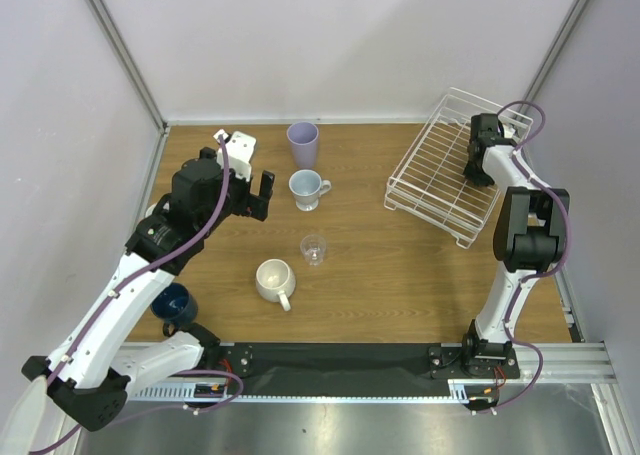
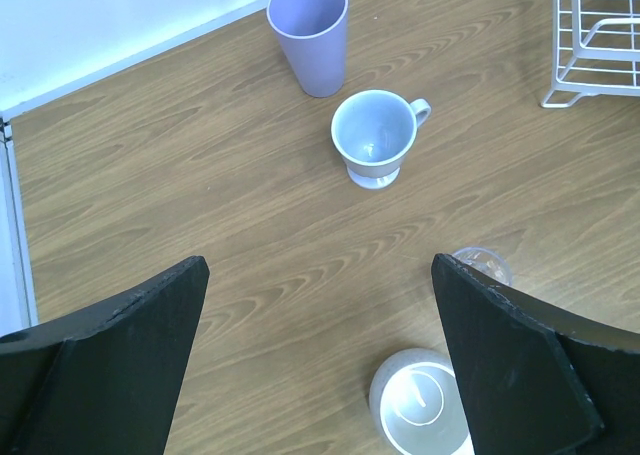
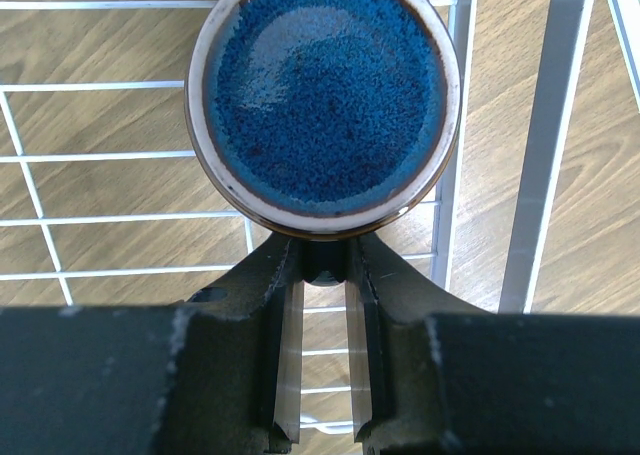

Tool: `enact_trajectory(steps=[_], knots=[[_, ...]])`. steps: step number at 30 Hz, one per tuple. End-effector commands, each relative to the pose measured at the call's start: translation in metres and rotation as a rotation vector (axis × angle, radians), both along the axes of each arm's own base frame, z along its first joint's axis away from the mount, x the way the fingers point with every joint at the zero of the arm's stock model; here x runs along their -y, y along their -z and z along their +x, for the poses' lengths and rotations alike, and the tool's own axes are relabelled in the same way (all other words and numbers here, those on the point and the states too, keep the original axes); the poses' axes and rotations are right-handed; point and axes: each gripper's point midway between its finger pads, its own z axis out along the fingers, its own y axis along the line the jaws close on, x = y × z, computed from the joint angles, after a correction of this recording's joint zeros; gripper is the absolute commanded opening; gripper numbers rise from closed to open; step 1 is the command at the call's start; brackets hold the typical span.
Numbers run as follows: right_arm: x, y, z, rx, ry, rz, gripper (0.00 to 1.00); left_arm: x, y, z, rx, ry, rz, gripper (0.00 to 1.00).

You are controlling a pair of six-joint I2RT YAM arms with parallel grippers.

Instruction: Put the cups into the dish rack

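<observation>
My right gripper (image 3: pixel 324 260) is shut on the dark handle of a cup (image 3: pixel 322 105) with a blue glazed inside, held over the white wire dish rack (image 3: pixel 100 156). From above, that gripper (image 1: pixel 480 165) sits over the right part of the rack (image 1: pixel 425 170). My left gripper (image 1: pixel 255 197) hangs open and empty above the table. Ahead of it stand a lavender tumbler (image 2: pixel 310 30) and a pale blue mug (image 2: pixel 373 135). Near its right finger are a clear glass (image 2: pixel 485 265) and a cream mug (image 2: pixel 420 405). A navy cup (image 1: pixel 175 303) stands under the left arm.
White walls close the table at the back and on both sides. The rack's left corner (image 2: pixel 580 75) shows at the top right of the left wrist view. The tumbler (image 1: pixel 302 143), pale mug (image 1: pixel 306 188), glass (image 1: pixel 314 249) and cream mug (image 1: pixel 273 278) form a loose column mid-table.
</observation>
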Motion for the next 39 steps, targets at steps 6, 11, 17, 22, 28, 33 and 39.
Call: enact_trajectory(steps=[6, 11, 17, 22, 28, 33, 39], knots=[[0.011, -0.017, 0.031, 0.119, 0.024, -0.029, 0.00, 0.001, -0.012, -0.001, 0.016, 0.016, -0.015, 1.00], [0.016, -0.016, 0.036, 0.129, 0.033, -0.053, 0.00, 0.003, -0.014, -0.001, 0.017, 0.024, -0.021, 1.00], [0.010, -0.002, 0.030, 0.092, 0.023, -0.040, 0.00, 0.002, -0.010, -0.001, -0.002, 0.021, -0.020, 1.00], [0.005, 0.000, 0.019, 0.061, 0.016, -0.042, 0.14, 0.001, -0.009, -0.001, -0.009, 0.016, -0.025, 1.00], [0.000, 0.004, 0.003, 0.024, 0.033, -0.026, 0.42, 0.003, -0.008, -0.001, -0.014, 0.023, -0.035, 1.00], [-0.002, 0.001, -0.002, 0.025, 0.034, -0.014, 0.62, 0.003, -0.005, -0.002, -0.026, 0.017, -0.041, 1.00], [-0.011, -0.040, -0.006, 0.070, 0.027, 0.013, 0.74, 0.006, -0.002, -0.002, -0.037, 0.025, -0.059, 1.00]])
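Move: The right gripper already holds the blue cup by its handle in the dish rack; the cup's middle is about 4 cm ahead and 3 cm right of that hand, at about its height. The dark brown cup is roughly 10 cm ahead and 4 cm right, also about level. The rack's middle is some 3 cm ahead, 5 cm left and 5 cm below. From the left hand, the blue cup is about 20 cm ahead, 67 cm right and 23 cm below. Keep the right fingers shut on the blue cup's handle and nudge the cup forward about 1 cm over the rack wires, then spread the fingers wide to let go of the handle. As they open, draw the hand back about 2 cm and let it sink nearly as far, then just start to rise, with almost no wrist turn. ##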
